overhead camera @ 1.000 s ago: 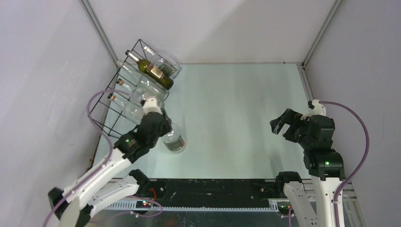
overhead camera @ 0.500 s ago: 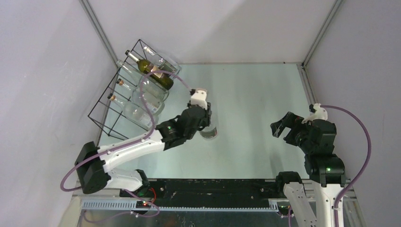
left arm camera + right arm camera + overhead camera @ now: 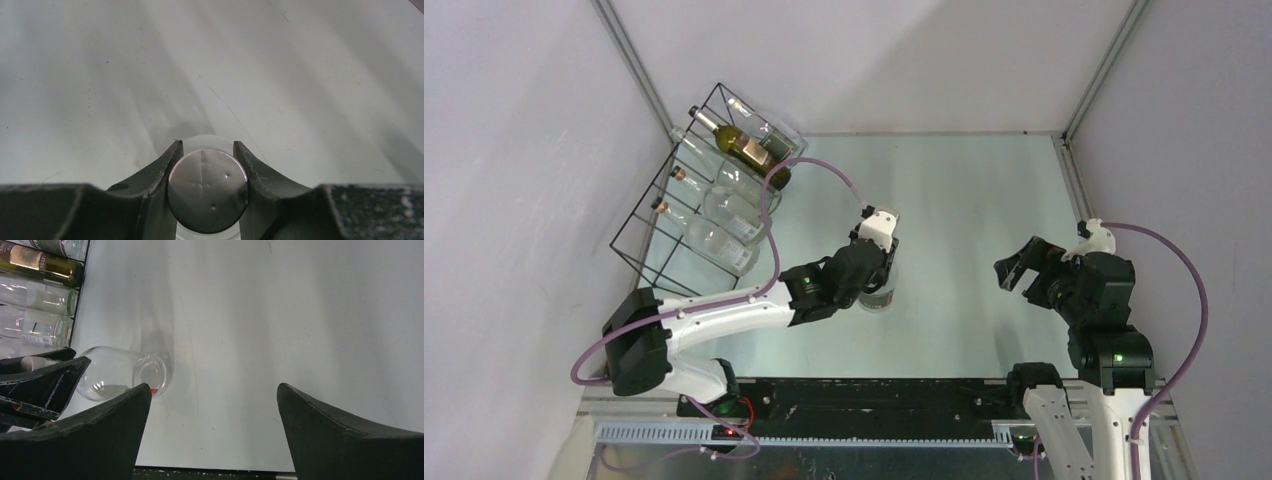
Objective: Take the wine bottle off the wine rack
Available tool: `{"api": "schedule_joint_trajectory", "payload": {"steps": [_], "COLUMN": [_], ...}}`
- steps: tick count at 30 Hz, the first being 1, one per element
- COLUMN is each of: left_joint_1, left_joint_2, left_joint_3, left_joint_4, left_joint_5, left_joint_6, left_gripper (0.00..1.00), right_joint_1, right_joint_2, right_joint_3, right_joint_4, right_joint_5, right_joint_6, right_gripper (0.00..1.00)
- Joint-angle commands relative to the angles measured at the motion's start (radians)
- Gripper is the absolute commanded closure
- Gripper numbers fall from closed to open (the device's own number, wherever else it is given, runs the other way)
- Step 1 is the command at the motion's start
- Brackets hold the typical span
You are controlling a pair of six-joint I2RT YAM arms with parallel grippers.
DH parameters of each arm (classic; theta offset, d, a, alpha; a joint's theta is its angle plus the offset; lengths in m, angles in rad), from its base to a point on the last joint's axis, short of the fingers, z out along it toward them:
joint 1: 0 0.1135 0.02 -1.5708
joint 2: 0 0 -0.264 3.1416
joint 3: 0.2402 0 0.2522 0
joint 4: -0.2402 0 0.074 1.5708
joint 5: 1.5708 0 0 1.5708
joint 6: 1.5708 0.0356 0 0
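Observation:
My left gripper is shut on the dark capped top of a clear glass wine bottle, which stands on the middle of the table, away from the wine rack. In the left wrist view the round cap sits pinched between both fingers. The right wrist view shows the same wine bottle from the side, its base on the table. My right gripper stands open at the right with nothing between its fingers.
The black wire rack at the back left holds a dark green bottle with a gold label and several clear bottles. White walls close in the left, back and right sides. The arm bases line the near edge.
My left arm has swung right, carrying the clear bottle from beside the rack to the table's middle. The right gripper has stayed open and barely shifted.

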Motion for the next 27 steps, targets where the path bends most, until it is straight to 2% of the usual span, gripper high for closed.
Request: {"api": "schedule_joint_trajectory", "payload": {"steps": [1, 5, 10, 14, 17, 20, 22, 27], "left_joint_1": [-0.007, -0.008, -0.009, -0.009, -0.009, -0.009, -0.009, -0.009], "left_joint_2": [-0.054, -0.067, -0.077, -0.086, -0.088, -0.079, -0.09, -0.182], "left_joint_3": [0.007, -0.027, -0.052, -0.062, -0.022, 0.072, 0.115, 0.164], "left_joint_4": [0.19, 0.197, 0.198, 0.19, 0.132, 0.032, -0.034, -0.124], "left_joint_5": [-0.067, -0.073, -0.082, -0.092, -0.098, -0.092, -0.094, -0.089], "left_joint_6": [-0.003, -0.023, -0.051, -0.066, -0.081, -0.095, -0.099, -0.097], "left_gripper": [0.76, 0.59, 0.48, 0.34, 0.27, 0.11, 0.04, 0.0], "right_joint_1": [0.004, 0.005, 0.005, 0.005, 0.005, 0.004, 0.005, 0.07], "right_joint_2": [0.0, 0.008, 0.019, 0.024, 0.037, 0.06, 0.073, 0.099], "right_joint_3": [-0.002, -0.009, -0.013, -0.013, -0.013, -0.018, -0.022, -0.038], "right_joint_4": [0.006, 0.003, 0.0, 0.002, 0.008, 0.039, 0.074, 0.174], "right_joint_5": [-0.02, -0.02, -0.014, -0.025, -0.086, -0.159, -0.194, -0.211], "right_joint_6": [0.008, 0.01, 0.01, -0.01, -0.056, -0.056, -0.046, -0.006], "right_gripper": [0.0, 0.0, 0.0, 0.0, 0.01, 0.0, 0.0, 0.0]}}
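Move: Upright beneath the left gripper, which still pinches it by its cap, hangs or stands the clear wine bottle, its middle about 12 cm straight below the fingers. The rack's nearest labelled bottle lies roughly 37 cm to the left and 10 cm ahead. The green bottle is about 31 cm left and 32 cm ahead, both some 14 cm lower. From the right hand, the wine bottle's middle is about 22 cm left, 6 cm ahead and 15 cm below. Setting the clear wine bottle down, the left hand sinks about 1 cm with the cap still pinched, then spreads its fingers wide, lets go and climbs straight up to end about 7.5 cm above where it began, rolling some 10 degrees as it leaves. Late on, the empty, open right hand swings about 3 cm left towards the bottle, turning some 10 degrees counter-clockwise. ##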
